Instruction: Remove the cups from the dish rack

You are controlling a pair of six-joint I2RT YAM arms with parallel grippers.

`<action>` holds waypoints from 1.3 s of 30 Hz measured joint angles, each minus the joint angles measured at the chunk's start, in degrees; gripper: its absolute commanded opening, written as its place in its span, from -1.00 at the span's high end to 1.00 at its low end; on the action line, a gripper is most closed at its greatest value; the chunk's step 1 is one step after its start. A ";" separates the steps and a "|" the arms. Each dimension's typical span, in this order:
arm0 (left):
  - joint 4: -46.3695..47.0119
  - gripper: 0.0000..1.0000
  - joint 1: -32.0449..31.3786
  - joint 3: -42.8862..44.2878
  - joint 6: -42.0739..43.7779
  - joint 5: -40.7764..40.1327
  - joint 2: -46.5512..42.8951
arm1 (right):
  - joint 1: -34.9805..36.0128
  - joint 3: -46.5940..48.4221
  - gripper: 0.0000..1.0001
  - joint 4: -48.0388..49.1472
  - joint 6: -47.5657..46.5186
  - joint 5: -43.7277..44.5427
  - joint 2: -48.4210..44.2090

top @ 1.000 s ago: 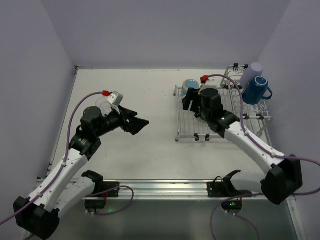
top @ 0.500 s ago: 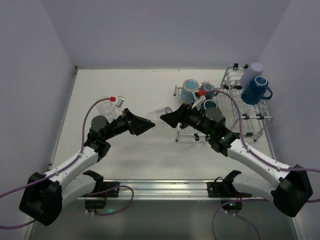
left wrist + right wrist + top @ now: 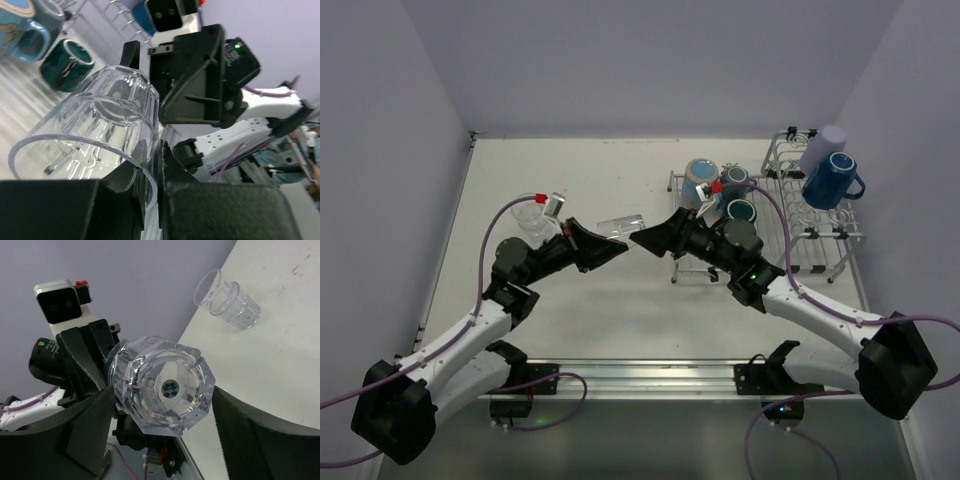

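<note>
A clear ribbed glass hangs on its side above the table's middle, between both arms. My left gripper is shut on its rim, one finger inside and one outside. My right gripper stands open around the glass's base, with a gap showing at the right finger. In the dish rack sit a light blue mug and two dark teal mugs. A lavender tumbler and a dark blue mug sit in its basket end.
A second clear glass rests on the table at the far left, behind my left arm; the right wrist view shows it standing upright. Lilac walls close in the table on three sides.
Both arms have come together over the table's middle. My left gripper has closed from wide open onto the glass's rim, and my right gripper's jaws have eased apart from the glass.
</note>
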 measured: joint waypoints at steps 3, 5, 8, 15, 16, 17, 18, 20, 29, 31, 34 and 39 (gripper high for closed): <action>-9.84 1.00 -0.59 3.50 5.35 -3.08 -1.86 | 0.42 -0.63 -0.98 -0.55 -0.31 0.70 -0.35; -20.06 1.00 -0.59 8.33 10.86 -7.54 -2.49 | 0.55 -1.01 -0.98 -2.56 -1.20 1.81 -1.44; -38.51 1.00 -0.59 19.30 19.89 -18.01 -1.62 | 0.59 -1.05 -0.98 -6.84 -3.32 4.00 -4.35; -69.16 1.00 -0.46 45.13 34.64 -42.62 9.68 | 0.59 -0.13 -0.98 -19.28 -9.97 10.12 -11.10; -72.13 1.00 -0.26 47.10 36.00 -45.11 11.37 | 0.59 0.22 -0.98 -20.98 -10.86 10.80 -11.37; -75.10 1.00 -0.07 48.72 37.18 -47.28 13.00 | 0.59 0.52 -0.98 -22.45 -11.85 11.21 -11.47; -77.70 1.00 0.35 49.96 38.36 -48.87 14.56 | 0.59 1.03 -0.98 -24.13 -12.81 11.65 -11.45; -81.90 1.00 2.05 51.82 40.06 -49.94 17.62 | 0.59 1.88 -0.98 -26.82 -14.49 12.13 -11.39; -93.98 1.00 11.17 58.90 43.47 -49.86 30.03 | 0.59 3.39 -0.98 -33.29 -19.61 12.83 -11.37; -95.30 1.00 11.15 59.89 43.47 -49.94 30.32 | 0.59 3.39 -0.98 -34.01 -19.91 13.20 -11.37; -96.41 1.00 11.47 61.13 43.47 -50.07 30.58 | 0.59 3.39 -0.98 -34.25 -20.11 13.20 -11.47; -97.57 1.00 12.50 61.59 43.47 -51.06 33.00 | 0.59 3.37 -0.98 -34.03 -20.09 12.98 -12.26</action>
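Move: The held clear cup, pinched at its rim, reaches about 3 cm ahead and 2 cm right of the left hand. It is bound for the two nested clear cups, some 19 cm ahead, 25 cm left and 22 cm below. From the right hand, still round its base, that stack lies about 16 cm ahead, 34 cm left and 22 cm down; the green mug 18 cm ahead, 26 cm right, the light-blue mug 30 cm ahead, 15 cm right, both roughly 16 cm lower. Sweeping left and forward, the left hand carries the clear cup some 25 cm from the handover to the nested cups, rising slightly before sinking, and swings its fingers from pointing right to steeply down and forward, grip kept on the rim. The right hand opens, lets go of the cup's base and backs off about 6 cm right and 5 cm down, tipping its fingers downward. ##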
